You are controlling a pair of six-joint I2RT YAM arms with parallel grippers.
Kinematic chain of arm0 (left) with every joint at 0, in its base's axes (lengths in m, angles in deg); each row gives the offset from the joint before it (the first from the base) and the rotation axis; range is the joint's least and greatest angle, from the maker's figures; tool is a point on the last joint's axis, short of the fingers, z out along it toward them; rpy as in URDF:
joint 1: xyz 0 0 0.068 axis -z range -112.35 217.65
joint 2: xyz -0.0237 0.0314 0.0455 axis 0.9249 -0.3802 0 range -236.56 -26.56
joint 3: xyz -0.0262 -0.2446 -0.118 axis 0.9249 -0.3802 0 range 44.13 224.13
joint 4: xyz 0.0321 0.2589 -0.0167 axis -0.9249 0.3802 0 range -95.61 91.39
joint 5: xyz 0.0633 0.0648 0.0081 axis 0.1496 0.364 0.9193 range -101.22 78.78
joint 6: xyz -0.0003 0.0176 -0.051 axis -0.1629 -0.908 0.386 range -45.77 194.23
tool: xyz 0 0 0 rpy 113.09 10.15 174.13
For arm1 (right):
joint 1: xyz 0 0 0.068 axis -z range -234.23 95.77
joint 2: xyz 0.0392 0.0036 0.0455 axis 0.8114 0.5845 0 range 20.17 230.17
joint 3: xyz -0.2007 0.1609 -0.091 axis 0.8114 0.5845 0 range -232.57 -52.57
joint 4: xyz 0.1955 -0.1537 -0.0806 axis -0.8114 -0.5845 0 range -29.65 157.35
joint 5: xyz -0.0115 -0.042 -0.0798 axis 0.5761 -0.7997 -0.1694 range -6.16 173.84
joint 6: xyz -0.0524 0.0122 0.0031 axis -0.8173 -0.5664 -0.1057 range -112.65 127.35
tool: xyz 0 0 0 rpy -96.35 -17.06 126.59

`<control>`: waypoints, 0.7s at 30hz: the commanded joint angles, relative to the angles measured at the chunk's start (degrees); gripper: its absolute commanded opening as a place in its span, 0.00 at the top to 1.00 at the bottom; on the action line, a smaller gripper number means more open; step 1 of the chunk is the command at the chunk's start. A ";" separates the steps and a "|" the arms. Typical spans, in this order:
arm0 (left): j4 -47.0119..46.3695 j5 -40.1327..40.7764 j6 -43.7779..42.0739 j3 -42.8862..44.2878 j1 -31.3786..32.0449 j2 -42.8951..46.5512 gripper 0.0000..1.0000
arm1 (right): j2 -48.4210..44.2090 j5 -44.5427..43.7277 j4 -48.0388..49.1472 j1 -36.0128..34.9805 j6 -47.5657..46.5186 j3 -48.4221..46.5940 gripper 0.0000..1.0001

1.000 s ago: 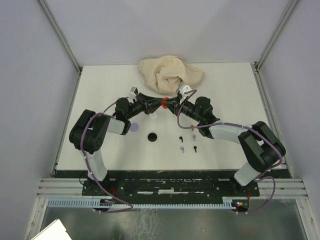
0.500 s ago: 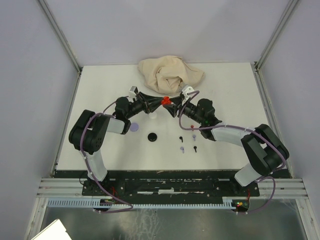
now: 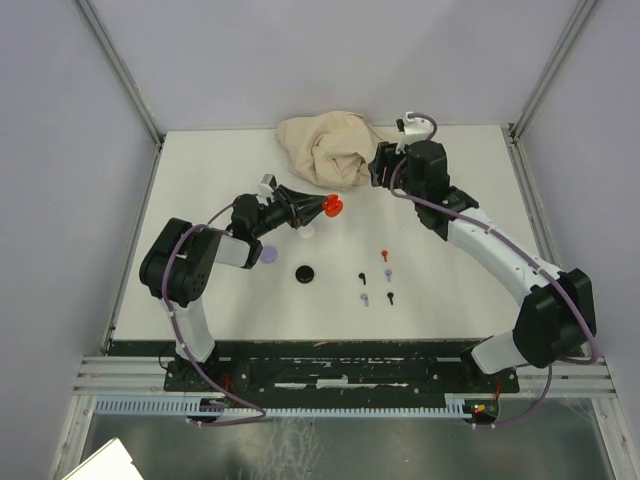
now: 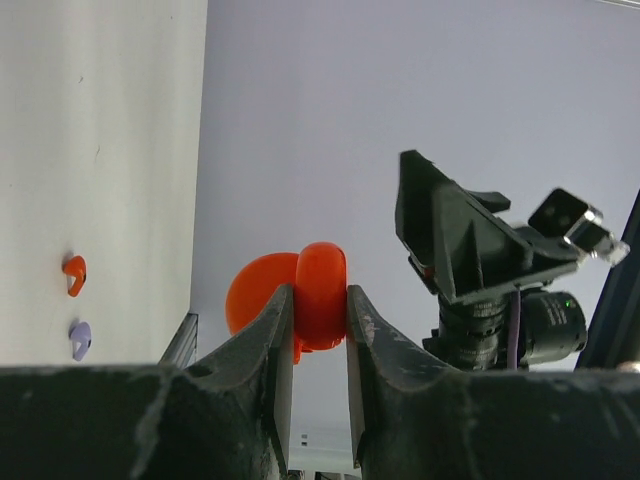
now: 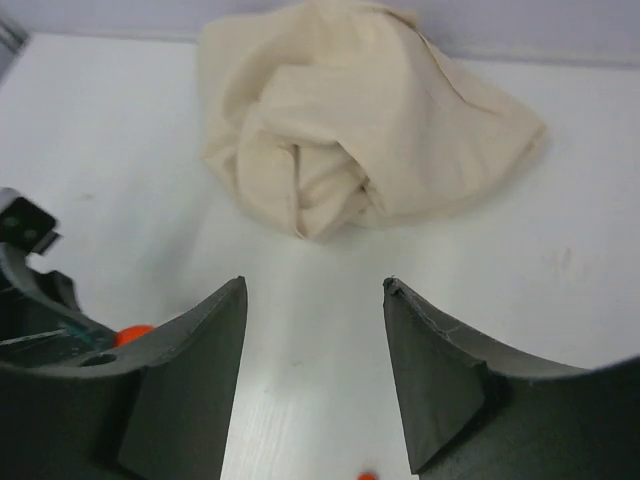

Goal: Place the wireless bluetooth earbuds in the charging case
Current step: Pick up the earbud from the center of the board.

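My left gripper (image 3: 322, 205) is shut on a red round charging case (image 3: 333, 207) and holds it above the table. In the left wrist view the case (image 4: 320, 295) sits pinched between the two fingers (image 4: 262, 340), its lid hinged open to the left. Several tiny earbuds lie on the table to the front right: a red one (image 3: 384, 255), black ones (image 3: 363, 276) and lavender ones (image 3: 388, 273). My right gripper (image 3: 380, 172) (image 5: 315, 285) is open and holds nothing, hanging near the cloth, apart from the case.
A crumpled beige cloth (image 3: 338, 148) (image 5: 360, 130) lies at the back centre. A lavender disc (image 3: 267, 255) and a black disc (image 3: 304, 273) lie in front of the left arm. Side walls border the table.
The right gripper, which met the left at the red case, has opened and pulled away to the back right beside the cloth. The left gripper has kept its hold and place.
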 commanded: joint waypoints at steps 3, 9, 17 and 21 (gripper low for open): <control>1.04 -1.73 -5.10 0.96 -0.56 0.86 0.97 | 10.09 -2.31 -39.58 2.17 3.47 -12.47 0.34; 5.88 -1.85 -8.79 1.17 -0.79 3.06 0.97 | 20.64 3.91 -51.38 2.17 1.11 -19.13 0.33; 7.23 -2.20 -9.97 1.16 -0.79 3.68 0.97 | 24.47 7.03 -50.48 2.20 0.58 -16.25 0.35; 7.43 -2.29 -10.17 0.96 -0.79 3.77 0.97 | 26.15 8.89 -49.79 2.16 0.49 -15.67 0.38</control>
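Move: The red earbud lies about 26 cm below the right hand, some 8 cm back and 3 cm to its right. The purple earbud is about 4 cm nearer the base than the red one and 1 cm farther right; a black earbud is about 5 cm nearer and 5 cm left of the red one. The red charging case in the left fingers is some 8 cm left of the right hand, 5 cm back and 8 cm lower. From the left hand, the red earbud is about 12 cm right, 4 cm back and 18 cm down. Down and back sweeps the right hand, sinking about 20 cm towards the red earbud after a brief drift right, and easing off near the end. Its wrist tips the forward-pointing fingers down by some 55 degrees with a moderate roll; they stay open and touch nothing. The left hand sags a couple of centimetres, still pinching the red case. ##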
